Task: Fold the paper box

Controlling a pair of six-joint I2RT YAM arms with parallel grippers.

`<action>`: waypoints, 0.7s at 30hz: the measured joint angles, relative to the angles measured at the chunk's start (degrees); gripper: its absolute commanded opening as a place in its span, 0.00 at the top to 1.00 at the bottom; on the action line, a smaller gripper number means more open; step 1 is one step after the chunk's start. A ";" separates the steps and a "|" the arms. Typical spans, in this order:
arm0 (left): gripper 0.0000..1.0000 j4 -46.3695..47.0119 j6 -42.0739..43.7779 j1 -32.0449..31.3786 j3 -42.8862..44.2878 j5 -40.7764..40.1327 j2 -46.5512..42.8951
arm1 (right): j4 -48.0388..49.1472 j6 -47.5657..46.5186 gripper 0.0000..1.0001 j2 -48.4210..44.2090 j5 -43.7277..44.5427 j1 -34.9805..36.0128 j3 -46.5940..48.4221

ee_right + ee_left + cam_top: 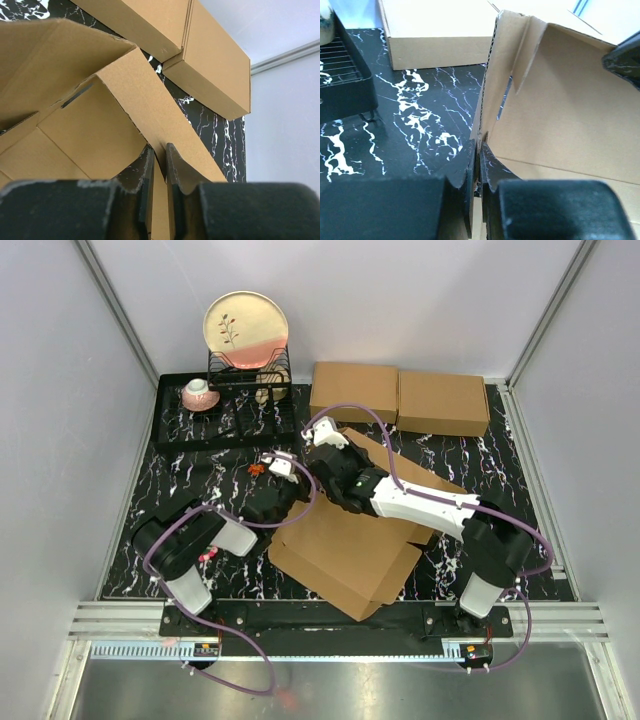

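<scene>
The paper box (pixel 345 545) is a brown corrugated sheet with raised walls, lying mid-table between both arms. In the left wrist view its upright side wall (pixel 560 105) rises just ahead, and my left gripper (pixel 479 149) is pinched on that wall's lower corner edge with only a thin gap between the jaws. In the right wrist view a folded flap (pixel 145 100) of the box runs down between the fingers, and my right gripper (pixel 159 152) is shut on it. From above, both wrists meet over the box's far left corner (pixel 305 475).
Two flat brown cardboard boxes (pixel 355 390) (pixel 443 402) lie side by side at the back. A black dish rack (pixel 225 412) at back left holds a plate (pixel 246 330) and a cup (pixel 199 395). A small orange item (pixel 256 469) lies near the left wrist.
</scene>
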 measured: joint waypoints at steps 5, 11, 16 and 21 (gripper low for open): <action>0.94 -0.42 -0.63 -1.79 -0.37 0.81 -1.27 | -1.25 1.55 1.00 0.24 1.66 0.00 0.09; 0.89 -0.15 -2.14 -3.54 -1.14 0.85 -1.79 | -2.21 2.56 1.00 0.24 2.10 0.02 0.09; 0.65 0.39 -4.72 -4.20 -1.88 0.83 -1.77 | -2.36 2.75 1.00 0.24 2.49 0.22 0.09; 0.52 0.22 -6.36 -4.50 -4.04 0.55 -1.77 | -2.40 2.73 1.00 0.24 2.93 0.22 0.07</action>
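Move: The paper box's left wall stands between the left hand's nearly shut fingers, its middle about 4 cm ahead of them and 3 cm higher. From that hand, the orange flower lies some 11 cm left and 8 cm ahead, down on the table, and the left brown box some 25 cm ahead and 8 cm right. The folded far rim sits in the right hand's fingers, right at the hand point. The paper box's left wall is let go by the left hand, which draws back about 4 cm and some 2 cm to the right, turning roughly 5 degrees clockwise. Its fingers stay nearly shut for the first half of the way, then open to almost half while the hand sinks a centimetre or so. The right hand keeps its pinch on the far rim, drifting only slightly right. ##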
